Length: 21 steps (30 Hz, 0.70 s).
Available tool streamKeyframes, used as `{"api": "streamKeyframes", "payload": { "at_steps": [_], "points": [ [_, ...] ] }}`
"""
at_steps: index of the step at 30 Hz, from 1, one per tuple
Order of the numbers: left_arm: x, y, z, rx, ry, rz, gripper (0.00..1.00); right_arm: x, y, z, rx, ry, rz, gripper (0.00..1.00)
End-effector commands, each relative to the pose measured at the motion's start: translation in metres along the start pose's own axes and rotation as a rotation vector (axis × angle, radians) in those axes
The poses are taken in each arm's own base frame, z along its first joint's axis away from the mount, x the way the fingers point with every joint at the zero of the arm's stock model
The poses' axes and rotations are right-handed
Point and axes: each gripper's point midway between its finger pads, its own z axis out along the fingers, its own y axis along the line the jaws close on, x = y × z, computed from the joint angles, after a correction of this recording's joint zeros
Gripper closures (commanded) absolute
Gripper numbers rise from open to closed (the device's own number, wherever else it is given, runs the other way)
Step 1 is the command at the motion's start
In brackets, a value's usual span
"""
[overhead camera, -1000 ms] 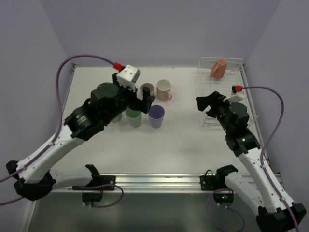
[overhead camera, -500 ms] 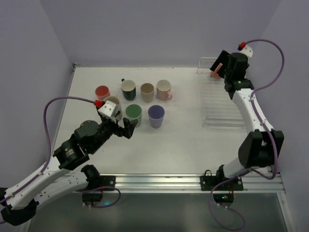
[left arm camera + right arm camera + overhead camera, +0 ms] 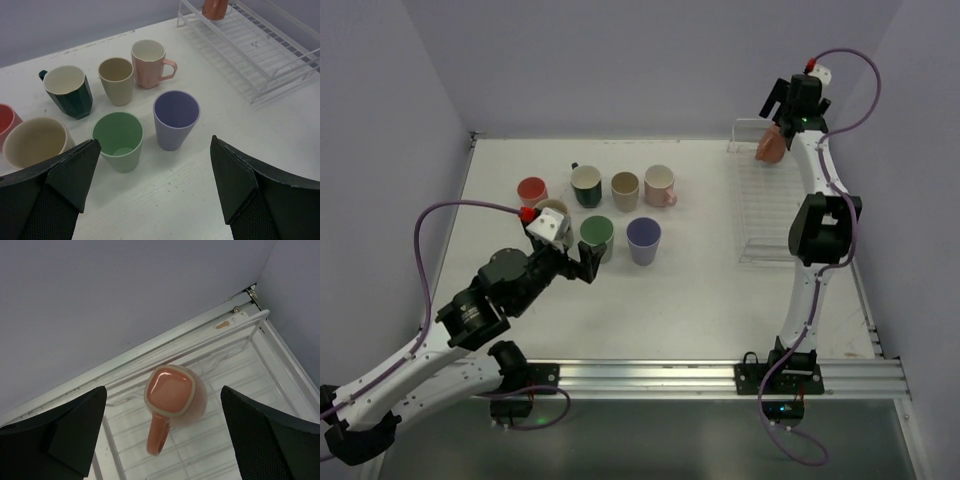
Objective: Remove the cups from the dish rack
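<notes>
The white wire dish rack (image 3: 775, 215) lies at the table's right. One salmon mug (image 3: 770, 147) stands upside down at its far end, handle toward me (image 3: 175, 397). My right gripper (image 3: 785, 100) hovers above that mug, open, jaws on either side and apart from it (image 3: 165, 422). Several cups stand in a group at left: red (image 3: 531, 189), cream (image 3: 552, 211), dark green (image 3: 586, 185), tan (image 3: 625, 185), pink (image 3: 660, 184), light green (image 3: 597, 236), lavender (image 3: 643, 239). My left gripper (image 3: 582, 262) is open and empty, just nearer than the light green cup (image 3: 118, 140) and the lavender one (image 3: 176, 119).
The back wall and right wall stand close behind the rack's far end (image 3: 235, 310). An aluminium rail (image 3: 650, 375) runs along the near edge. Purple cables trail from both wrists.
The right arm swung from the rack's near end up to its far end over the salmon mug, and its jaws opened. The left arm drew back from the cups toward the near side.
</notes>
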Motion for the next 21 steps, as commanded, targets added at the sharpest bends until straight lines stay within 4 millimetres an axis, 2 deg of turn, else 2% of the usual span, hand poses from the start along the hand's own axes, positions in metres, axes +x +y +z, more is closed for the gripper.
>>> {"api": "streamKeyframes", "payload": {
  "at_steps": [1,5,10,15,18,21],
  "points": [
    [-0.009,0.005,0.005,-0.032,-0.042,0.009,0.00,-0.011,0.006,0.011,-0.022,-0.016,-0.039,0.01],
    [-0.006,0.008,0.010,-0.041,-0.028,0.013,0.00,0.009,0.006,0.037,-0.020,0.001,-0.046,0.01],
    [-0.004,0.014,0.014,-0.057,-0.022,0.009,0.00,0.020,0.003,0.054,-0.012,-0.010,-0.041,0.05],
    [-0.001,0.016,0.017,-0.063,-0.011,0.010,0.00,0.040,0.000,0.062,-0.004,0.017,-0.038,0.11],
    [0.000,0.017,0.019,-0.065,-0.007,0.010,0.00,0.039,0.000,0.060,-0.005,0.008,-0.026,0.23],
    [0.000,0.018,0.020,-0.067,-0.004,0.009,0.00,0.043,-0.001,0.058,-0.006,0.015,-0.021,0.22]
  ]
}}
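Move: The last cup, an upturned orange one in the dish rack's far end, lies about 3 cm ahead of the right hand, 1 cm to its left and 12 cm below. The rack's far rail is roughly 9 cm ahead of this hand and 9 cm lower; its left rail is some 9 cm to the left of the hand and about level with the cup. From the left hand the cup is about 45 cm ahead, 48 cm right and 18 cm down. The right hand brings its open fingers down around the orange cup's upturned base, one on either side, and they start to close; whether the pads touch yet can't be seen. It sinks about 9 cm, quickly then slowing, while going some 3 cm forward in the early part and tipping down slightly. The empty left hand eases about 2 cm forward and a little down, fingers wide. ##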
